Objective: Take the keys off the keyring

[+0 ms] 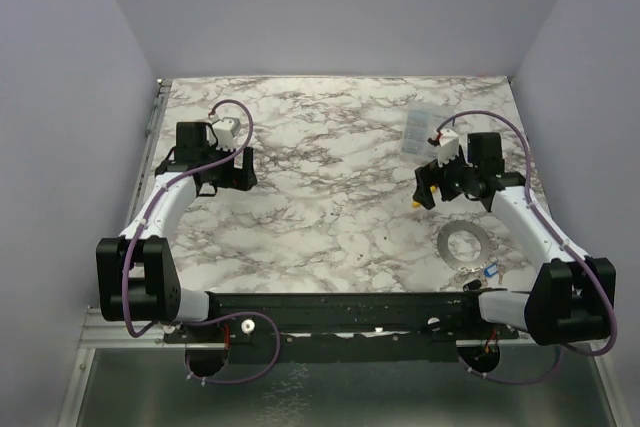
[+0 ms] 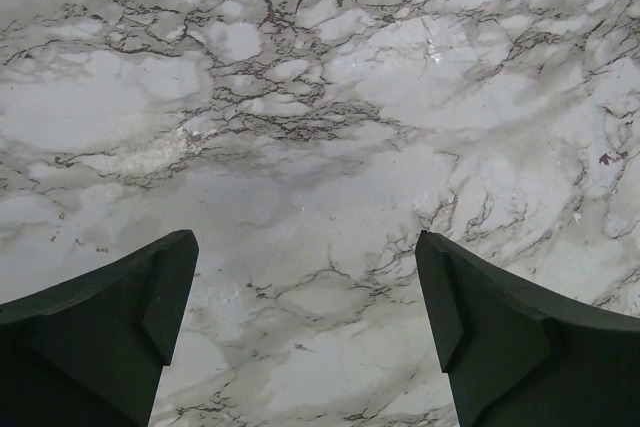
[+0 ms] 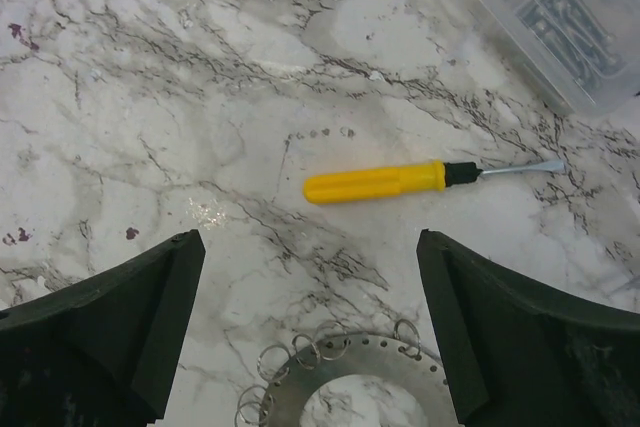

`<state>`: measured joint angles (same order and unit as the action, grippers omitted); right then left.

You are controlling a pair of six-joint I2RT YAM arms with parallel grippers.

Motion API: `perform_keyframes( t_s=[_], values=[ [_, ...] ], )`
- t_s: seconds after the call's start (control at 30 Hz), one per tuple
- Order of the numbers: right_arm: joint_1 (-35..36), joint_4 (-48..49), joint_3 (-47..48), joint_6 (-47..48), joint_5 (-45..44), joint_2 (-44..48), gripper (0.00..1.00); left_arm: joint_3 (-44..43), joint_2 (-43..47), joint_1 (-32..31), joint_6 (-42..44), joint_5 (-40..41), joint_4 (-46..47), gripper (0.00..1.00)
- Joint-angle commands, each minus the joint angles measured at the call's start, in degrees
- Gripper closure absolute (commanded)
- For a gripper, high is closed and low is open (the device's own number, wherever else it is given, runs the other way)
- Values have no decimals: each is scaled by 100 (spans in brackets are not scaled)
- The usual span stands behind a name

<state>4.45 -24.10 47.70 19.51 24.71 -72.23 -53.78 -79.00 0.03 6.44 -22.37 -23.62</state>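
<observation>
The keyring (image 1: 466, 245), a flat grey metal ring, lies on the marble table at the near right. Its far rim shows at the bottom of the right wrist view (image 3: 372, 379), with several small wire split rings (image 3: 300, 352) hooked in the rim holes. The keys (image 1: 489, 271), one with a blue head, lie at the ring's near edge by the right arm's base; the wrist views do not show them. My right gripper (image 1: 430, 187) (image 3: 310, 247) is open and empty, hovering just beyond the ring. My left gripper (image 1: 232, 169) (image 2: 305, 247) is open and empty over bare marble at the far left.
A yellow-handled screwdriver (image 3: 375, 183) lies flat just beyond the keyring, also seen in the top view (image 1: 415, 202). A clear plastic box of small parts (image 1: 424, 128) (image 3: 560, 17) lies at the far right. Walls enclose the table on three sides.
</observation>
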Motion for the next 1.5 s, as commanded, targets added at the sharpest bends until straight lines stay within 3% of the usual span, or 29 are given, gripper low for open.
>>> perform_keyframes(
  t_s=[0.0, 0.3, 0.6, 0.93, 1.17, 1.37, 1.47],
  values=[
    [-19, -826, 362, 313, -566, 341, 0, -108, -8, 6, -33, 90, 103, 1],
    [-79, -2253, 542, 923, -1503, 593, 0, -103, 52, 13, -72, 28, 103, 1],
    [-710, -2909, 864, 913, -1193, -274, 2, -80, 123, 14, -81, -5, 109, 1],
    [-815, -2068, 853, 678, -1379, -1397, 33, -56, 132, 14, -115, -117, 163, 1],
    [-814, -1790, 984, 710, -1451, -1939, 40, -54, 140, 12, -132, -113, 168, 1],
    [-814, -1712, 998, 748, -1276, -2186, 56, -54, 115, 14, -140, -58, 165, 1],
    [-813, -1742, 956, 755, -1148, -2196, 57, -55, 102, 14, -151, -23, 165, 1]
  ],
)
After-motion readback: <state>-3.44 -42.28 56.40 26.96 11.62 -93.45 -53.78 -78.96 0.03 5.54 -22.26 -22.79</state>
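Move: A small wire ring on the far rim of the flat metal ring is the aim: from the right hand about 3 cm back, 8 cm right and 10 cm down. Other wire rings sit some 3 cm nearer the base and 4 cm left of it. The metal ring's middle is about 10 cm back and 10 cm right of the hand; the yellow screwdriver handle is 3 cm straight ahead. From the left hand the aimed-at ring lies roughly 54 cm right and 7 cm back. Swinging right and back off the screwdriver with a small lift, the right hand then sinks, going about 8 cm right and ending some 9 cm lower, and eases a little forward as it comes down to the small wire ring on the metal ring's far rim. The wrist tips about 30 degrees to point the fingers more steeply down; the wide-open fingers narrow to under half, with the wire ring between their tips and contact not visible. ##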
